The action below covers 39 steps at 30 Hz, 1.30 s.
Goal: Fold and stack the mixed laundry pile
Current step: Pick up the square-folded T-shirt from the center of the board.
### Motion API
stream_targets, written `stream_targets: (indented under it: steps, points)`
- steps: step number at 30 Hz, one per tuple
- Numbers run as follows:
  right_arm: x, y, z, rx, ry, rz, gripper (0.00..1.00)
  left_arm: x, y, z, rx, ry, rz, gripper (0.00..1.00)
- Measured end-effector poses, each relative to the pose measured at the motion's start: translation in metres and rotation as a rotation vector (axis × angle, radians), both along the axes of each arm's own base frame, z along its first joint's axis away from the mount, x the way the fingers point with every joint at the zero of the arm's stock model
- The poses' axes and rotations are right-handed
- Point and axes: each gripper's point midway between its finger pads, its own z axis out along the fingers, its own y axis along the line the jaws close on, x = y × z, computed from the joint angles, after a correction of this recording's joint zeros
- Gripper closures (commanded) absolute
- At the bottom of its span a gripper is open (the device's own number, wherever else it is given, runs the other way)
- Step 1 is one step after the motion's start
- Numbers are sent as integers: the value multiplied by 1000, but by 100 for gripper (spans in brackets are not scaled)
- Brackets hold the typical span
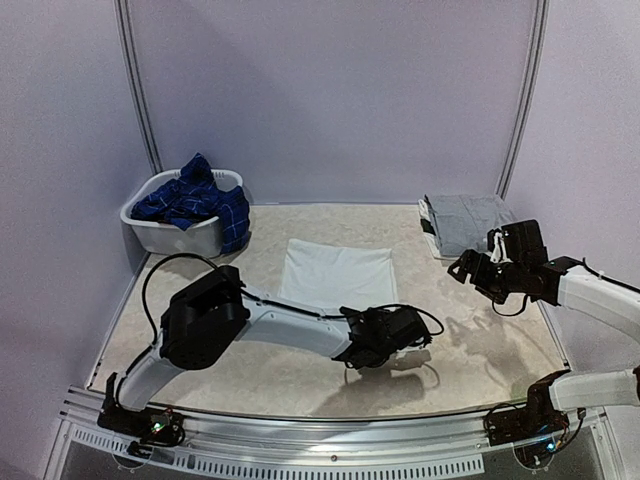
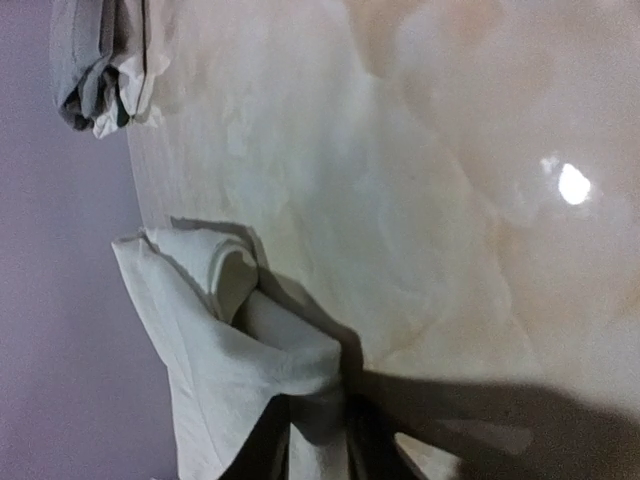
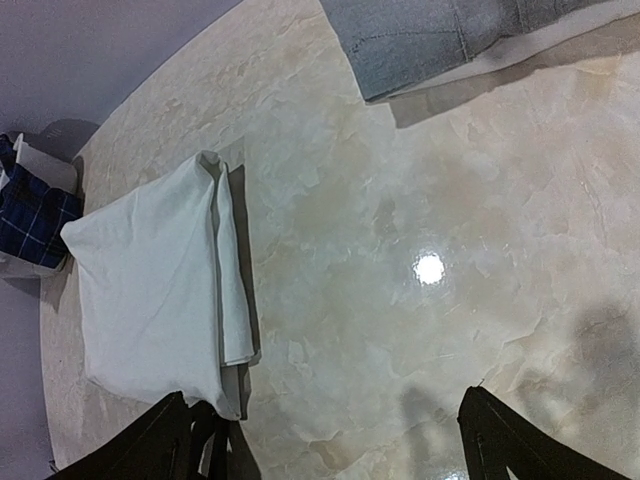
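Observation:
A folded white garment (image 1: 335, 275) lies flat mid-table. My left gripper (image 1: 385, 340) reaches across to the garment's near right corner. In the left wrist view the dark fingers (image 2: 262, 445) straddle a bunched fold of the white cloth (image 2: 220, 350), and the left gripper (image 2: 318, 440) is still closing on it. My right gripper (image 1: 478, 270) hovers open at the right, nothing between its fingertips (image 3: 168, 435); the white garment (image 3: 150, 280) lies to its left. The rest of the laundry pile, a navy plaid shirt (image 1: 195, 200), fills the basket.
The white basket (image 1: 165, 238) stands at the back left. A folded grey garment (image 1: 465, 220) lies at the back right, also seen as grey cloth (image 3: 430, 40) and a grey stack (image 2: 100, 60). Flat wall panels close the back.

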Motion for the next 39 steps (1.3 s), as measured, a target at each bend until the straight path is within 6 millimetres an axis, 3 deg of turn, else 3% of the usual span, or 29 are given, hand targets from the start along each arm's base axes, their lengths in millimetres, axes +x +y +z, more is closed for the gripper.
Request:
stream_targets:
  steps: [4,11,17,27,32,39]
  points:
    - [0,1,-4,-4,11,10,6,5,-1,-6,7,-14,1,100]
    - [1,8,-12,13,36,38,5,6,-2,-8,-26,-10,2,100]
    - [6,21,-10,69,32,81,1,1,11,3,-115,69,12,100]
    - [25,63,-19,199,50,158,1,1,23,51,-322,143,49,100]
    - [37,92,-30,256,81,193,1,-2,25,57,-367,167,54,100]
    - [54,117,-44,340,113,186,6,-8,30,61,-406,193,57,100]
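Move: The T-shirt's near right corner lies practically at the left hand, 1 cm ahead, 1 cm left and 1 cm below, between its part-open fingers; the shirt's middle is roughly 12 cm ahead, 13 cm left and 1 cm below. From the open right hand, the middle of the shirt's right edge is about 8 cm ahead, 14 cm left and 12 cm below. The grey stack sits some 24 cm ahead of the right hand, 2 cm to its right and 10 cm below. The T-shirt's near right corner is pinched as the left fingers finish closing with a slight dip, then lifted about 7 cm and drawn some 3 cm left, the wrist rolling its left side down. The right hand, fingers wide, swings about 12 cm left while reaching forward and sinking towards the right edge, its left side rolling up. ##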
